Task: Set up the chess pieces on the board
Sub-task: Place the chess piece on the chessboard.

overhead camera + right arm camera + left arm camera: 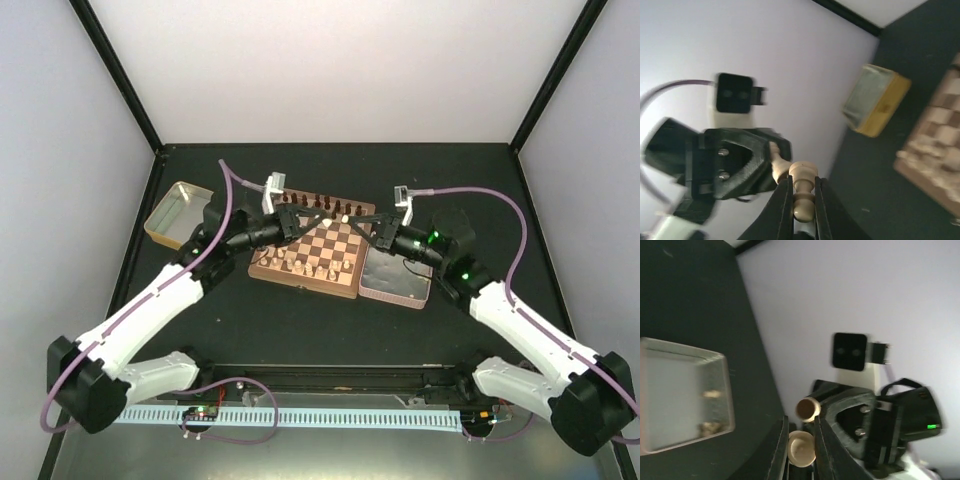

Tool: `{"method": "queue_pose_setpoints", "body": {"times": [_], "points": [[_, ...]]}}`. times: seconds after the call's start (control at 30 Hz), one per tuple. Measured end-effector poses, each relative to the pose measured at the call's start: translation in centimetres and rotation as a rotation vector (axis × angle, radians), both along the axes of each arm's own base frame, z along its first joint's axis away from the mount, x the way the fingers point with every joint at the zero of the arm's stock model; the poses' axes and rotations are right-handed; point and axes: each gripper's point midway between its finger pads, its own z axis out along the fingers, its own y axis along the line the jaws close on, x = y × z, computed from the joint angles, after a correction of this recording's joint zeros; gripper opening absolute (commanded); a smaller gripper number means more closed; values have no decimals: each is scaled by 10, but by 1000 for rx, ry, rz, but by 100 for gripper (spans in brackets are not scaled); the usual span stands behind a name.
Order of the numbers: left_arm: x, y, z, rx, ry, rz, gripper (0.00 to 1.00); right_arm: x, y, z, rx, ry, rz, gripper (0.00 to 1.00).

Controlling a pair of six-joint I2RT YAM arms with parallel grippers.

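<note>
The board (300,268) lies in the middle of the table with light chess pieces (300,262) on its near rows and dark ones at the back. Both grippers meet tip to tip above its far right corner. My left gripper (322,214) (801,429) is shut on a light tan chess piece (801,448), whose round end faces the camera. My right gripper (358,222) (803,181) is shut on the waist of another tan chess piece (803,192). That piece's brown-felted base (808,409) shows just past my left fingertips. The two pieces sit side by side.
A metal tin (395,282) (729,390) rests against the board's right side with a few light pieces (710,427) in it. A yellowish tin (160,222) (875,107) stands at the back left. White walls close in the table.
</note>
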Motion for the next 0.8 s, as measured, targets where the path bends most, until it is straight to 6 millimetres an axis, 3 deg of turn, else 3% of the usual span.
{"method": "queue_pose_setpoints", "body": {"times": [0.2, 0.47, 0.8], "points": [[8, 54, -27, 264, -110, 245, 2, 26, 4, -33, -363, 6, -26, 1], [6, 118, -69, 595, -209, 451, 1, 57, -2, -128, -918, 139, -14, 1], [5, 147, -70, 736, -278, 525, 2, 68, 41, -192, -1281, 156, 128, 3]]}}
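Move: Below and beyond the right hand, which already holds a white chess piece, the free square in the near pawn row lies about 6 cm ahead, 5 cm left and 25 cm down; the pawns just right of it stand some 6 cm ahead and 2 cm left, and 5 cm ahead and straight in line. The piece tray is about 4 cm ahead, 10 cm right. For the left hand, also holding a piece, that row's left-hand gap is roughly 6 cm ahead, 6 cm left, 27 cm down. Dropping some 19 cm towards the near right part of the board, the right hand also reaches about 7 cm forward, then eases left at the end, tipping its fingers about 75 degrees from level to steeply down, its grip on the piece kept. The left hand draws away about 15 cm left and 7 cm down, swinging from pointing right to forward and somewhat down, still pinching its piece. ##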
